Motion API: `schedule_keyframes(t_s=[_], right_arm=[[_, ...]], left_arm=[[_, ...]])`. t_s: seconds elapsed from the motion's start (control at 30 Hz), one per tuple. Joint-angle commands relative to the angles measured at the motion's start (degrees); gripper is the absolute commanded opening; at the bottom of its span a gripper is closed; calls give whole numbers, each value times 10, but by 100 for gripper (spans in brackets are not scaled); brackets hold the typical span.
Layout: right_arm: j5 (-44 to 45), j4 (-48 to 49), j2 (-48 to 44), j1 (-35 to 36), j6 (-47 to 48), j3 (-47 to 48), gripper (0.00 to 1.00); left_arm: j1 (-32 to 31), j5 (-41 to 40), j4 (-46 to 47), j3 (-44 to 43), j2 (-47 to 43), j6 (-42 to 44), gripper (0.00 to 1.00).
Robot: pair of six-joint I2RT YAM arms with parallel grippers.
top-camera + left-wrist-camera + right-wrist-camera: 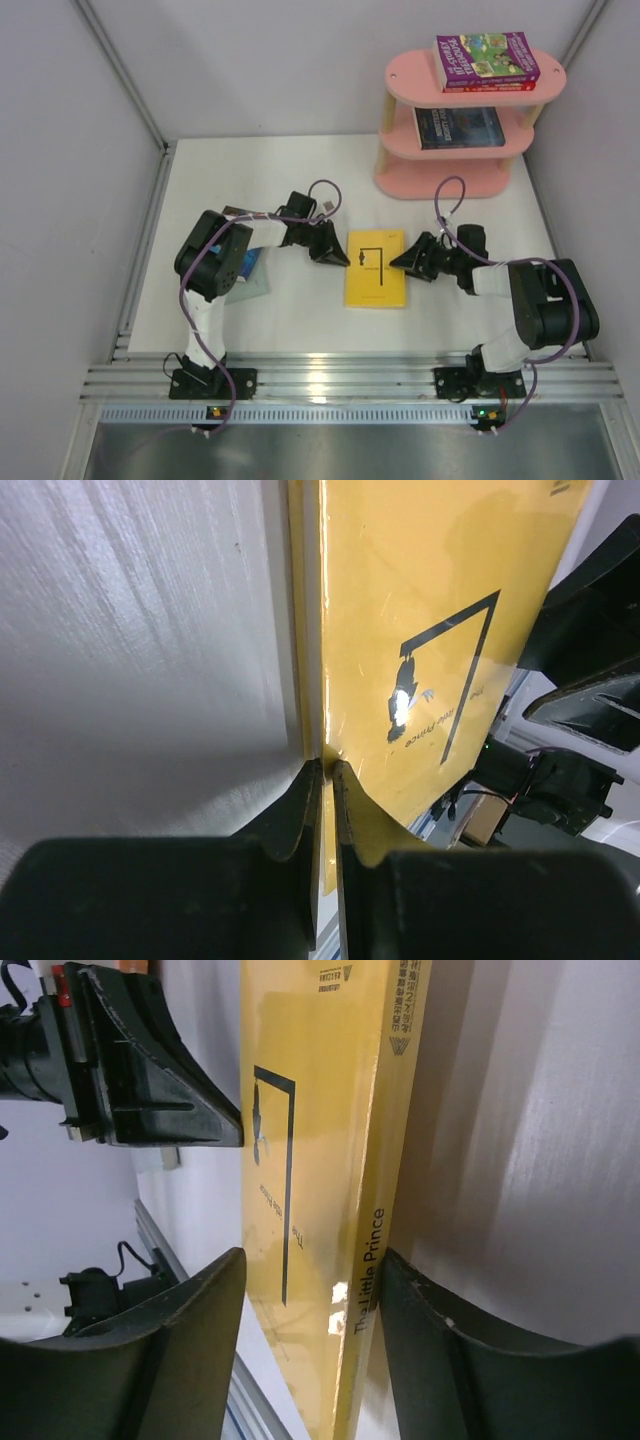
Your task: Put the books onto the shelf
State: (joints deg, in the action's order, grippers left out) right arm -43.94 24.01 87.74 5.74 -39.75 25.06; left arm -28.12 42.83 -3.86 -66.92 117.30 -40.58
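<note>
A plain yellow book (pixel 375 268) lies flat in the middle of the table. My left gripper (pixel 338 252) is at its left edge; in the left wrist view that gripper (pixel 325 765) is shut on the thin yellow cover edge (pixel 420 630). My right gripper (pixel 405 262) is at the book's right edge, where its jaws (pixel 312 1260) stand open astride the spine (pixel 385 1160), one finger against the spine and the other apart from the cover. The pink shelf (pixel 405 78) stands at the back right. On top lies a purple-green book (pixel 485 55) over a red one (pixel 490 87); a dark book (pixel 458 127) fills the middle tier.
Another pale book (pixel 252 272) lies partly hidden under the left arm. White walls close in the table on both sides. An aluminium rail (pixel 350 378) runs along the near edge by the arm bases.
</note>
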Motion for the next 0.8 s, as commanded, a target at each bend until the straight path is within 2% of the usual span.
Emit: schedule_keyframes(t_s=[0.0, 0.2, 0.33, 0.57, 0.67, 0.7, 0.73, 0.77], right_arm=[[-91, 114, -6, 16, -46, 2, 52], [-87, 102, -7, 16, -39, -2, 38], [-81, 61, -18, 16, -20, -4, 29], [-63, -28, -56, 16, 22, -1, 25], [-58, -44, -64, 16, 24, 3, 4], [-55, -44, -67, 14, 13, 3, 0], [-47, -36, -70, 11, 4, 4, 0], [-44, -27, -73, 9, -8, 3, 0]], left_arm=[[-21, 37, 13, -2, 10, -2, 9], [-21, 39, 5, -6, 5, 1, 9], [-20, 31, -15, -15, 10, 9, 9], [-19, 16, -62, -61, 18, 30, 9], [-19, 9, -75, -75, 16, 33, 16], [-18, 0, -86, -79, 14, 32, 20], [-18, -5, -90, -84, 11, 32, 31], [-17, -10, -95, -86, 7, 33, 37]])
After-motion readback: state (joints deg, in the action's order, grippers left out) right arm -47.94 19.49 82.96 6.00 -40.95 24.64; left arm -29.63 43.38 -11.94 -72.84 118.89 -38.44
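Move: From the right hand, The Little Prince's middle lies about 6 cm to the left, roughly 1 cm back and 1 cm lower, its spine already between the open fingers. From the left hand the same book's middle is some 7 cm to the right and 1 cm back, its near edge at the shut fingertips. The shelf's bottom board stands about 24 cm ahead of the right hand and 10 cm to its right; the blue book lies 26 cm left and 5 cm ahead of the left hand. Raise the right gripper about 2 cm and draw it back nearly as far, closing its fingers over cover and underside to pinch The Little Prince's spine. Keep the left fingertips at the opposite edge, easing back and a little right, then part the fingers slightly around that edge as the hand begins to come forward again. ##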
